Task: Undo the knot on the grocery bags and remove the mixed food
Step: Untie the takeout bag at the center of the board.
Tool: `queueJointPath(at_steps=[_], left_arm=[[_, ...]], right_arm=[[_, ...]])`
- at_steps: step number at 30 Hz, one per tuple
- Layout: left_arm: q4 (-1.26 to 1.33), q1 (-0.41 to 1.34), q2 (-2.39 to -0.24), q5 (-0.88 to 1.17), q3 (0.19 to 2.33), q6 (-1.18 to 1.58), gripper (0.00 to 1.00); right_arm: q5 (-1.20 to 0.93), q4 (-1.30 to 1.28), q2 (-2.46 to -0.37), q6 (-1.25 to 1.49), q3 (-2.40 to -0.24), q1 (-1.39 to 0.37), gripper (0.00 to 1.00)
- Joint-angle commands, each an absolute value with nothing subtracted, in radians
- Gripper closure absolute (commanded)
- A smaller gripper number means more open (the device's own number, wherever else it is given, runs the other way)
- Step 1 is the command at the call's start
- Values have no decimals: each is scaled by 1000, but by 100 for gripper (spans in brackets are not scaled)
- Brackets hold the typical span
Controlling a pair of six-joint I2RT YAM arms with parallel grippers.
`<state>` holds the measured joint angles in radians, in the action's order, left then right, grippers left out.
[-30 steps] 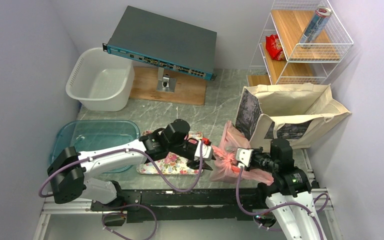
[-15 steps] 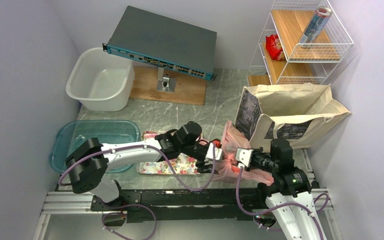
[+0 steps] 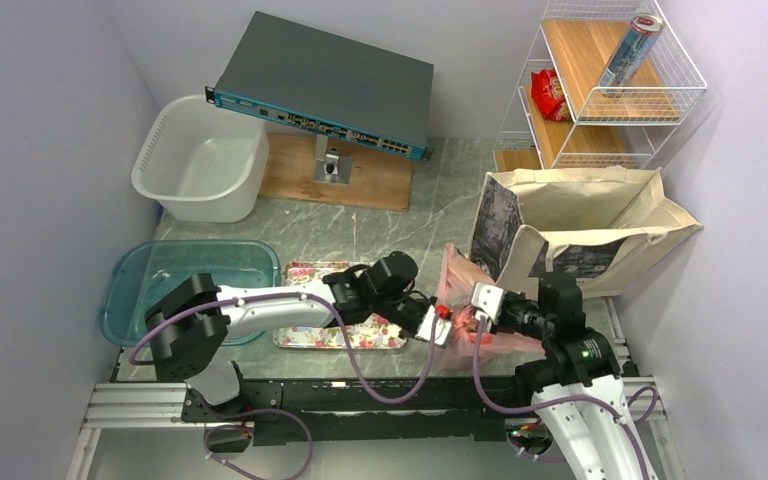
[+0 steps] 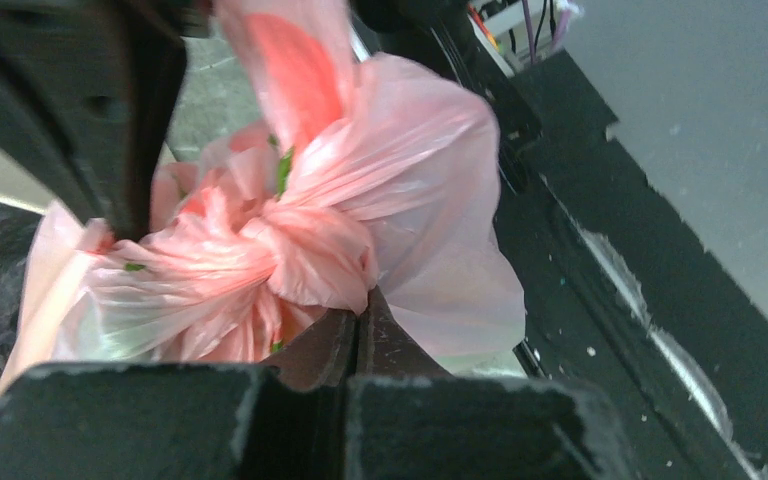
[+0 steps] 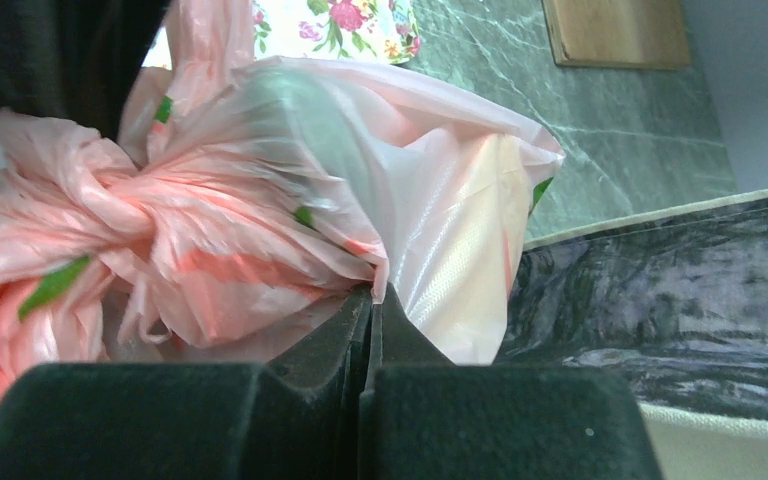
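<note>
The thin pink bag (image 3: pixel 463 275) lies at the front of the table, just left of the beige canvas tote (image 3: pixel 580 215). Its knot (image 4: pixel 310 255) is a bunched pink lump. My left gripper (image 4: pixel 362 300) is shut, its tips nipping the lower edge of that knot. From the other side, my right gripper (image 5: pixel 372 292) is shut on a fold of the pink bag's film, with the knot (image 5: pixel 130 215) to its left. In the top view the two grippers, left (image 3: pixel 442 322) and right (image 3: pixel 480 303), meet over the bag. The mixed food is hidden inside the bags.
A floral tray (image 3: pixel 305 335) lies under the left arm, with a teal tub (image 3: pixel 140 280) and a white basket (image 3: pixel 200 160) further left. A network switch (image 3: pixel 325 85) stands at the back. The wire shelf (image 3: pixel 610 90) holds a can and a red packet.
My left gripper has edged right and down at the pink bag, then closed on the knot. The right gripper has stayed shut on the bag and shifted slightly.
</note>
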<state>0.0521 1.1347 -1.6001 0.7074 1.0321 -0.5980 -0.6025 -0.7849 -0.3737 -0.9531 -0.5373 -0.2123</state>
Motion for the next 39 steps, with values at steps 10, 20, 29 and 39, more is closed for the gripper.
queueJointPath(at_steps=[10,20,29,39], left_arm=[[-258,1173,-1389,731,835,-1172,100],[-318,1202,-1323,695,719,-1404,100],[-265,1189,-1292,665,705,-1381,100],[-182,1148,-1322,704,793,-1301,100]], right_arm=[[-276,-424,-521,-801,-571,-199,100],[-220,-363,-561,-795,-588,-98,100],[-463,-562,-587,-863,-669,32,100],[-854,-815,-569,-936,-812,30,23]])
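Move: Both closed hands already pinch the takeout bag's plastic close around the knot. From the left fingertips the knot lies about 3 cm to the right, 1 cm ahead and 2 cm below; from the right fingertips, roughly 3 cm left, 2 cm back and 1 cm lower. The canvas bag's middle is some 21 cm right of the right hand and 17 cm ahead, 5 cm below; the floral tray's is about 20 cm left of the left hand, 4 cm ahead and 12 cm below. Leftward by about 6 cm goes the left hand, rolling its shut fingers some 45 degrees as it tugs the pinched plastic at the knot; then it eases the roll a little and sinks back towards the base. Against it the right hand pulls forward about 4 cm, turning slightly clockwise, then opens, lets go of its fold and rises some 6 cm. ##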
